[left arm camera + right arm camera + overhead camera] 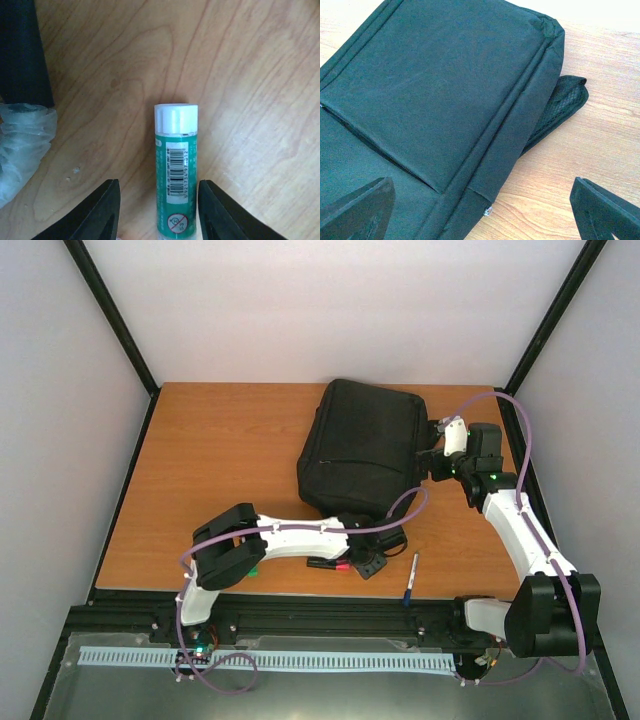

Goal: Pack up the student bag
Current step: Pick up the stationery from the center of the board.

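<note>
The student bag is a large black fabric bag lying flat at the back middle of the wooden table. In the right wrist view the student bag fills the left side, with a zip line and a small silver zip pull at its edge. My right gripper hovers wide open over that edge, at the bag's right side. My left gripper sits just in front of the bag. It is open astride a green glue stick with a white cap that lies on the table, a gap on the left side only.
A pen lies near the table's front edge, right of the left gripper. A red-tipped item lies under the left forearm. Crumpled clear plastic and a black cylinder lie left of the glue stick. Enclosure walls ring the table.
</note>
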You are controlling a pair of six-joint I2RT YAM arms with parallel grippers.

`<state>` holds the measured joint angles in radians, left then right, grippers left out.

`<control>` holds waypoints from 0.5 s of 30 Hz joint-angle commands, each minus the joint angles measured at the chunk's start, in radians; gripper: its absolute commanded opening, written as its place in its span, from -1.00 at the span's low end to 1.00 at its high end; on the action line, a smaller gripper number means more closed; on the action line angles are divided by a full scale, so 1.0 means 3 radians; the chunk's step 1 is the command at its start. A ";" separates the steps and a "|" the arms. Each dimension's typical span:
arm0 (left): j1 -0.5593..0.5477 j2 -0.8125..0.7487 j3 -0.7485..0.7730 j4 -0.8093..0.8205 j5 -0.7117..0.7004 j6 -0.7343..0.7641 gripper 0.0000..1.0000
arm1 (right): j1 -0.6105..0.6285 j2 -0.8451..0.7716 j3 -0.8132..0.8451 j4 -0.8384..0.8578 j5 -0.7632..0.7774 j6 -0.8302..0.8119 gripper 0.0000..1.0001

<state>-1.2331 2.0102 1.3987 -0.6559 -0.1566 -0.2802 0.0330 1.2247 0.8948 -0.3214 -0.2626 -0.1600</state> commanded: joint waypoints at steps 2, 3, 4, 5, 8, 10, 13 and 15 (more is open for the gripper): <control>0.0035 0.0088 0.0174 -0.0141 0.0033 0.0036 -0.14 | -0.0037 0.0003 0.0014 -0.0007 -0.0038 -0.0008 0.96; 0.0035 0.0110 0.0182 -0.0147 0.0040 0.0039 -0.17 | -0.0038 0.0008 0.0013 -0.0008 -0.0040 -0.0011 0.96; 0.0034 0.0127 0.0189 -0.0162 0.0037 0.0035 -0.20 | -0.0038 0.0013 0.0014 -0.0011 -0.0044 -0.0011 0.96; 0.0032 0.0151 0.0212 -0.0180 0.0031 0.0037 -0.24 | -0.0036 0.0014 0.0014 -0.0014 -0.0064 -0.0020 0.96; 0.0032 0.0217 0.0244 -0.0231 0.0021 0.0034 -0.34 | -0.0038 0.0006 0.0014 -0.0038 -0.0242 -0.0108 0.95; 0.0032 0.0221 0.0242 -0.0220 0.0016 0.0034 -0.40 | -0.0041 -0.0009 0.0005 -0.0056 -0.0391 -0.0176 0.96; 0.0033 0.0187 0.0234 -0.0208 -0.0005 0.0032 -0.50 | -0.0040 -0.0027 -0.0005 -0.0060 -0.0450 -0.0223 0.99; 0.0034 0.0139 0.0248 -0.0216 -0.0007 0.0043 -0.60 | -0.0043 -0.0033 -0.0016 -0.0054 -0.0436 -0.0238 1.00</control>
<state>-1.2285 2.0563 1.4433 -0.6975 -0.1528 -0.2733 0.0319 1.2247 0.8948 -0.3359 -0.3550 -0.2024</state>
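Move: The glue stick lies almost between the left hand's open fingers, about 1 cm back of it and 1 cm below. At about that same depth, the pink-capped marker's middle is some 10 cm to this hand's left and level fore-and-aft, and the blue pen 9 cm right and 2 cm back; the bag handle is 8 cm ahead and 4 cm left. From the right hand, the glue stick is about 24 cm back, 11 cm left, 18 cm below. The left hand sinks about 1 cm over the glue stick while its fingers close, pinching the sides. ##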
